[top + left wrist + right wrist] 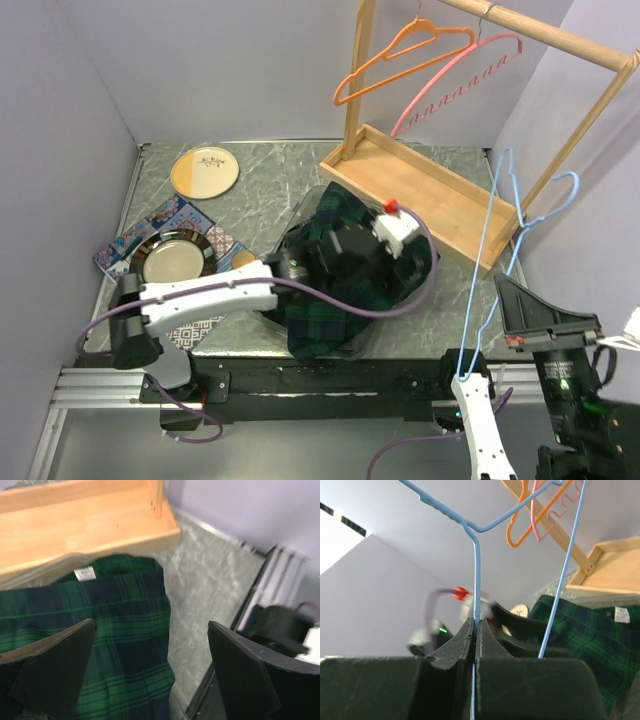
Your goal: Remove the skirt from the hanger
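The dark green plaid skirt lies heaped on the table, free of any hanger; its white label shows in the left wrist view on the skirt. My left gripper hovers over the skirt's edge, jaws wide open with nothing between them. In the top view the left gripper sits above the heap. The bare blue wire hanger stands upright, pinched low on its wire by my right gripper. Seen from above, the hanger rises from the right gripper at the front right.
A wooden clothes rack stands at the back right with an orange hanger and a pink hanger on its rail. Two plates and a patterned mat lie at the left. A clear tub rim shows under the skirt.
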You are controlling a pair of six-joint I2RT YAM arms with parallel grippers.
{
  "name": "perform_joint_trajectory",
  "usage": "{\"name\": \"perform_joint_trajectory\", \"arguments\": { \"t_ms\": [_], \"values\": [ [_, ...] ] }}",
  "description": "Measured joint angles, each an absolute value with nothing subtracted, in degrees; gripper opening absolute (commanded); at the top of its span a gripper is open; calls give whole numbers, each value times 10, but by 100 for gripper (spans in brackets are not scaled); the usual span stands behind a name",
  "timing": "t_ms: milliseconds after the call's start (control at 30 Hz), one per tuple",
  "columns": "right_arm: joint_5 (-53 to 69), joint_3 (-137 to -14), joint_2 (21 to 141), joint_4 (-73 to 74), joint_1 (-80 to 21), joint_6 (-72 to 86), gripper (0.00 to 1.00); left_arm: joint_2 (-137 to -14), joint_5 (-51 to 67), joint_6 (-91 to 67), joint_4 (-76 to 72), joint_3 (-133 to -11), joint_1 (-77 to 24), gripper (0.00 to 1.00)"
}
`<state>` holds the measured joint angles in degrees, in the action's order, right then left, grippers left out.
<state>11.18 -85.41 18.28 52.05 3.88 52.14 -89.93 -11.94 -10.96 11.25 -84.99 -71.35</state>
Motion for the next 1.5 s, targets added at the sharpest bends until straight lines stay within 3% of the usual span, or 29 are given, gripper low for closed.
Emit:
{"name": "perform_joint_trajectory", "arguments": {
  "t_ms": [267,467,533,567,667,767,967,1167,1300,1500],
  "values": [
    [88,-959,184,532,39,520,0,-985,-223,-59,30,-818,-769,97],
    [84,-964,183,528,39,520,0,-1091,-321,-9,-51,-836,-785,99],
    [84,-963,183,529,39,520,0,-1125,-345,6,-79,-837,-787,87],
    [84,-963,183,529,39,520,0,-1139,-356,11,-84,-841,-788,67],
    [84,-966,183,530,39,519,0,-1169,-389,21,-90,-859,-789,36],
    [83,-964,183,530,39,518,0,-1158,-416,39,-114,-850,-789,22],
    [86,-940,183,528,38,517,0,-1043,-445,43,-134,-800,-780,3],
    [92,-927,183,522,36,517,0,-897,-448,-59,-66,-767,-711,6],
    [105,-899,183,513,36,520,0,-804,-419,-146,-23,-678,-627,8],
    [116,-863,191,509,36,526,0,-853,-316,-254,-31,-546,-584,8]
  ]
}}
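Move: The skirt lies loose over the clear tray under the left hand; the part its open fingers will next shut on is some 7 cm to the hand's right, 3 cm ahead and about 16 cm below. The middle of the clear tray is roughly 9 cm left and 3 cm ahead, some 22 cm down; the wooden rack base lies about 24 cm ahead and 10 cm right, equally low. From the right hand, that part of the skirt is about 16 cm ahead, 8 cm left and 32 cm below. The left hand sinks about 15 cm onto the right-hand part of the skirt, edging right and a little forward with fingers open, then pinches the cloth and lifts it some 16 cm while carrying it about 20 cm left and 8 cm forward over the clear tray, wrist turning counter-clockwise by roughly 35 degrees in all, before lowering it again, still gripped. The right hand keeps the blue hanger, drawing back and up about 6 cm and then easing forward and down nearly to where it was. ##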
